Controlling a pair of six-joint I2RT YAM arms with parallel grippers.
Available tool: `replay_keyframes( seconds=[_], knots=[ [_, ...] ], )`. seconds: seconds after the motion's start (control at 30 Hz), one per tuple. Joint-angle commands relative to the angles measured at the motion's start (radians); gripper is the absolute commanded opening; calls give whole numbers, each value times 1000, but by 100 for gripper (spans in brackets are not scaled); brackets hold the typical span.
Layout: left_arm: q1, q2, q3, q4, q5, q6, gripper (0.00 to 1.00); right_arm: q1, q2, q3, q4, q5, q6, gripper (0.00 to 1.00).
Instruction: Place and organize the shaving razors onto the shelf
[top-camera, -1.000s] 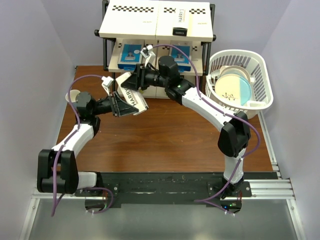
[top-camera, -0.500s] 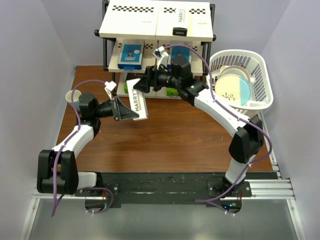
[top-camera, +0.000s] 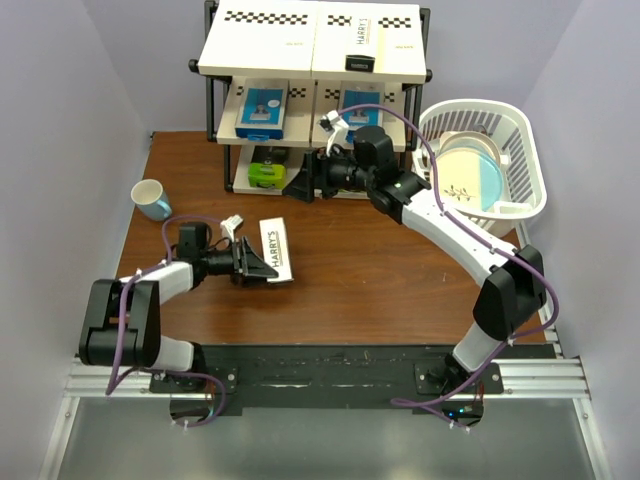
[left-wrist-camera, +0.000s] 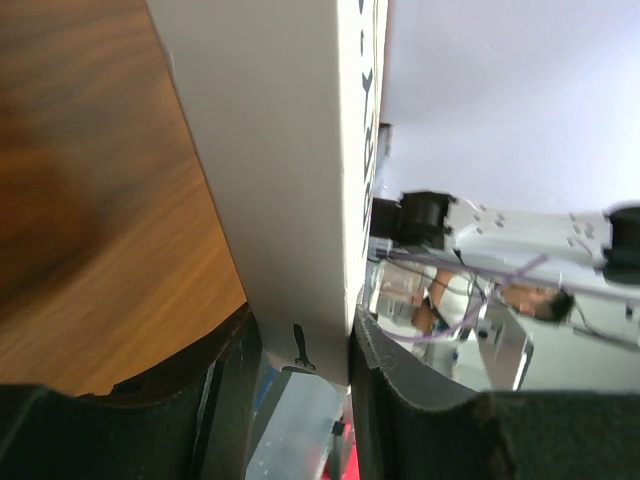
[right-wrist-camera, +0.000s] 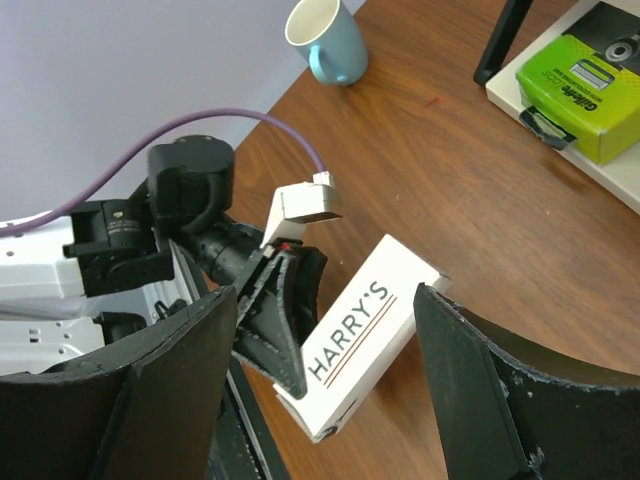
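Observation:
My left gripper (top-camera: 252, 266) is shut on one end of a long white HARRY'S razor box (top-camera: 275, 249), held low over the table at front left. In the left wrist view that box (left-wrist-camera: 290, 180) stands between both pads (left-wrist-camera: 375, 360). My right gripper (top-camera: 298, 185) is open and empty in front of the shelf's (top-camera: 250, 60) lower tier, and its wrist view looks down on the same box (right-wrist-camera: 365, 340). A second HARRY'S box (top-camera: 362, 45) lies on the top board. Two blue-and-white boxes (top-camera: 262, 108) (top-camera: 357, 100) sit on the middle tier. A lime-green box (top-camera: 267, 172) (right-wrist-camera: 585, 80) lies on the bottom tier.
A white plastic basket (top-camera: 520, 130) holding a white-and-blue plate (top-camera: 467, 175) stands right of the shelf. A light blue mug (top-camera: 150, 198) (right-wrist-camera: 330, 40) sits at the table's left edge. Purple cables loop off both arms.
My right gripper opened off the HARRY'S box and moved away to the right. My left arm swung down and toward the front with the box still in its grip.

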Motion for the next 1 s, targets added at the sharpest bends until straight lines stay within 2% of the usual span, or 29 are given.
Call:
replay_keyframes(
  seconds=[0.0, 0.1, 0.13, 0.23, 0.33, 0.5, 0.6, 0.63, 0.67, 0.87, 0.97],
  knots=[
    [66, 57, 2, -192, -126, 119, 41, -11, -51, -12, 6, 5, -22, 75],
    [109, 112, 29, -281, -193, 161, 51, -19, -60, -21, 11, 6, -21, 75],
    [120, 127, 37, -295, -214, 160, 60, -26, -62, -24, 11, 3, -21, 75],
    [151, 135, 92, -381, -288, 190, 72, -34, -72, -35, 9, -2, -21, 75],
    [191, 91, 164, -541, -447, 269, 82, -42, -83, -44, -3, -8, -38, 76],
    [182, -43, 210, -657, -709, 385, 83, -48, -95, -73, -26, -6, -50, 76],
    [139, -107, 230, -672, -788, 391, 84, -48, -92, -78, -28, -11, -42, 76],
    [131, -120, 227, -666, -778, 393, 96, -48, -86, -77, -26, -11, -41, 77],
    [111, -120, 229, -668, -770, 400, 100, -46, -82, -75, -28, -12, -41, 77],
    [73, -137, 345, -721, -739, 509, 100, -48, -66, -49, -32, -22, -61, 77],
    [34, -152, 451, -729, -777, 648, 100, -46, -74, -57, -37, -17, -69, 79]
  ],
)
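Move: The Harry's razor box is pinched by its near end in the left gripper, its middle about 5 cm ahead of that hand. The bare tabletop spot it goes to lies some 9 cm below, about 3 cm ahead and 4 cm to the left. The mug stands about 25 cm left and 16 cm ahead, the green Gillette box roughly 22 cm straight ahead on the bottom shelf. From the right hand, the Harry's box is about 8 cm back, 7 cm left and 18 cm below. Lower the left gripper about 7 cm, easing left, to set the Harry's box on the table. Open the fingers wide to let go, then draw the hand on to the left, to about 11 cm in all, rising slightly at the end. Roll the wrist some 45 degrees throughout so the fingers swing from pointing right to steeply down. Ease the open right gripper about 3 cm right, away from the box. ##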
